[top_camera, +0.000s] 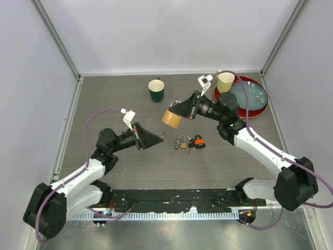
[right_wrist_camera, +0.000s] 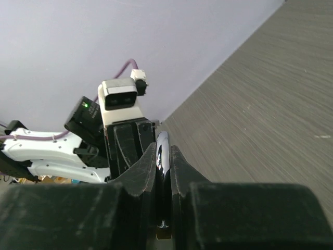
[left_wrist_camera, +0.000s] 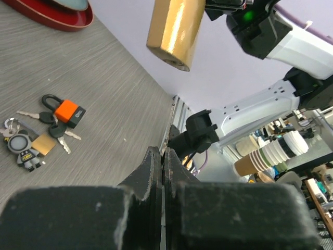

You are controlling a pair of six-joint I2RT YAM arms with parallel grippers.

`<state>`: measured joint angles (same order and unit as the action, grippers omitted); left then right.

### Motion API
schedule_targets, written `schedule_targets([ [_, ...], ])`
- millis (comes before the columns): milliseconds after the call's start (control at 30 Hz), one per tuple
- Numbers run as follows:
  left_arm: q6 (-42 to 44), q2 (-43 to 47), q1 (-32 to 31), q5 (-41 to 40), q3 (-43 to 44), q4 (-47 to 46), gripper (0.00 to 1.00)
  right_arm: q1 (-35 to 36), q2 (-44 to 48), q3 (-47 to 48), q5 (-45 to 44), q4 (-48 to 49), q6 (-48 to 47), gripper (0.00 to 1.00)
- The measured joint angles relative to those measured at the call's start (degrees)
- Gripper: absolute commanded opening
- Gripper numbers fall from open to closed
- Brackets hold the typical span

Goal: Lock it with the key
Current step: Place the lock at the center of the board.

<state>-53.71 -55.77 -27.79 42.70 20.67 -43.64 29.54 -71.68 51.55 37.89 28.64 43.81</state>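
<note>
A large brass padlock (top_camera: 171, 119) hangs in the air above the table's middle, with my right gripper (top_camera: 181, 108) shut on its chrome shackle (right_wrist_camera: 163, 151). The left wrist view shows the padlock's body (left_wrist_camera: 176, 31) from below, high up. My left gripper (top_camera: 160, 137) is lower and to the left of the padlock, pointing at it, jaws pressed shut (left_wrist_camera: 164, 153). A thin tip shows at its end in the top view; I cannot tell whether it is a key. Loose keys (left_wrist_camera: 57, 136) lie on the table beside an orange padlock (top_camera: 199, 141).
A key ring with a small brass lock and a figure charm (top_camera: 180, 142) lies next to the orange padlock (left_wrist_camera: 69, 112). A dark green mug (top_camera: 156, 89) stands at the back. A yellow cup (top_camera: 225, 82) and a red plate (top_camera: 261, 108) holding a teal dish sit at the back right.
</note>
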Motion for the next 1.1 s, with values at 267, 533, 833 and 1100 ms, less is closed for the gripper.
schedule_targets([
  [267, 5.22, 1.38, 0.00, -0.13, 1.05, 8.46, 0.00, -0.15, -3.10, 0.09, 1.33, -8.15, -5.18, 0.01],
  [533, 11.04, 4.20, 0.00, -2.82, 2.89, 17.94, 0.00, -0.15, -12.81, 0.74, 2.38, -11.21, -6.45, 0.01],
  [833, 14.14, 3.30, 0.00, -6.71, 4.13, 24.96, 0.00, -0.13, -21.35, 1.14, 2.21, -12.02, -6.21, 0.01],
  [1100, 14.95, -3.89, 0.00, -8.26, 6.54, 27.17, 0.00, 0.24, -26.18, 2.86, 1.70, -11.91, -6.21, 0.01],
])
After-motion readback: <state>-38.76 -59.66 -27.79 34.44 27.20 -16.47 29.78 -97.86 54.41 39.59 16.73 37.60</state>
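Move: The big brass lock is already in the right gripper, held by its shackle. Its place, the bare middle of the board, is about 5 cm ahead of that hand, 2 cm left and some 32 cm below. On the board, the small brass lock lies about 3 cm ahead and 6 cm right of the right hand, the orange lock 4 cm ahead and 13 cm right. From the left gripper, holding the key, the place is about 13 cm ahead, 2 cm right and 22 cm below. Lower the right gripper some 20 cm towards the bare middle of the board, easing slightly forward and left and tipping its fingers down by roughly 25 degrees, while it keeps its pinch on the big lock's shackle. Sink the left gripper about 7 cm with it, drifting 3 cm forward and tilting its tips down, fingers still shut on the key. ##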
